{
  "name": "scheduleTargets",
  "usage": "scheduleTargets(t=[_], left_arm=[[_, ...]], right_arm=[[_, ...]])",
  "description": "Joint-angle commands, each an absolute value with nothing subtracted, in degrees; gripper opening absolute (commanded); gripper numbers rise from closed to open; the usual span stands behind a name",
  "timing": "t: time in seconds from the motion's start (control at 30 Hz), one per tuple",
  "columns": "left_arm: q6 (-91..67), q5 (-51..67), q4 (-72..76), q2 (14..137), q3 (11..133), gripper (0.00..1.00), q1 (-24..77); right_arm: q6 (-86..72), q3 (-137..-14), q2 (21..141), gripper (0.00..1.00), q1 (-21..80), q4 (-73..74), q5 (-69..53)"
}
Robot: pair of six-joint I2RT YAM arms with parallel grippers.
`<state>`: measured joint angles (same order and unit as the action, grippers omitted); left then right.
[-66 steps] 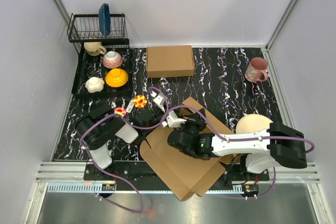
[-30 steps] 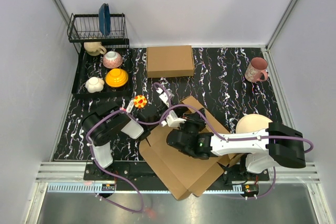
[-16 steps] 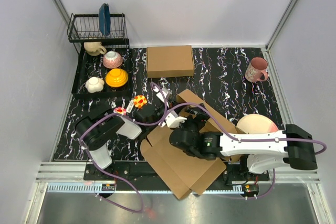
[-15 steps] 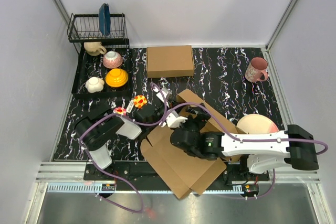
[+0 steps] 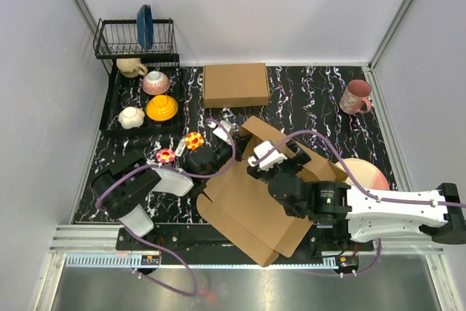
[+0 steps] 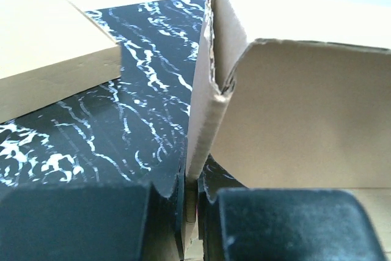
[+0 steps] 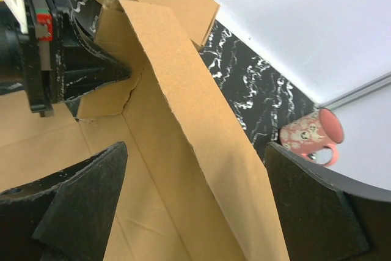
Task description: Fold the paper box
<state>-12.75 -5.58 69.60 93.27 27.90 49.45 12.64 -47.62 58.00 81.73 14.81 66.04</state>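
Note:
The paper box is a brown cardboard sheet lying half-formed near the table's front edge, with its far side wall raised. My left gripper is shut on the edge of a flap at the box's far left corner. In the left wrist view that flap stands upright between the fingers. My right gripper is open wide over the box's inside. The raised wall runs between its fingers without touching them. From above, the right gripper hangs over the box's far side.
A neatly formed cardboard box lies at the back centre. A pink mug stands back right, and a plate lies right of the sheet. A dish rack and a tray of bowls are back left. Two small flower toys lie beside the left arm.
My right gripper has opened wide and risen. The far wall now stands higher. The left gripper has closed on the flap.

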Motion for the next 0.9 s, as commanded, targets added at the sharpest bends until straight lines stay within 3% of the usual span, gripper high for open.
scheduleTargets(t=[0.0,0.23,0.33,0.37,0.5,0.6,0.87], left_arm=[[-10.9,-13.5,68.2,90.8,27.9,0.04,50.0],[-7.0,-20.6,67.9,90.6,27.1,0.03,52.5],[-4.1,-23.6,69.6,91.8,26.5,0.04,54.6],[-3.4,-24.9,69.9,92.2,26.6,0.04,54.9],[-2.5,-28.2,75.1,94.8,24.7,0.04,56.4],[-2.6,-30.9,79.9,97.3,23.5,0.05,57.3],[-1.8,-36.0,90.5,102.7,22.2,0.09,60.0]], right_arm=[[6.3,-50.6,54.0,1.00,82.1,12.5,63.2],[-2.0,-55.1,54.1,1.00,78.4,12.7,60.2],[-5.1,-58.8,58.2,0.88,72.7,14.4,56.6],[-5.4,-59.6,59.6,0.76,71.2,14.3,56.0],[-7.7,-61.3,65.5,0.49,64.1,12.4,51.0],[-10.9,-59.6,67.1,0.37,59.6,7.9,44.0],[-15.1,-56.1,72.3,0.26,58.4,1.9,37.8]])
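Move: My left hand already pinches the paper box's left wall just below its far-left corner, which is about 5 cm ahead, 3 cm right and 2 cm above. From my open right hand that corner lies some 11 cm ahead, 7 cm left and 7 cm lower; the closed box lies about 24 cm ahead, 11 cm left and 23 cm down. The sunflower lies level with my left hand, 17 cm to its left and 15 cm below. I lift my right hand about 5 cm, then swing it some 9 cm forward and back down towards the paper box's far-left corner, drifting left at the end, rolling its left side up about 30 degrees and closing the wide-open fingers to roughly a third. My left hand keeps its pinch on the wall, lowering it about 5 cm and drawing it 3 cm left while turning counter-clockwise. ##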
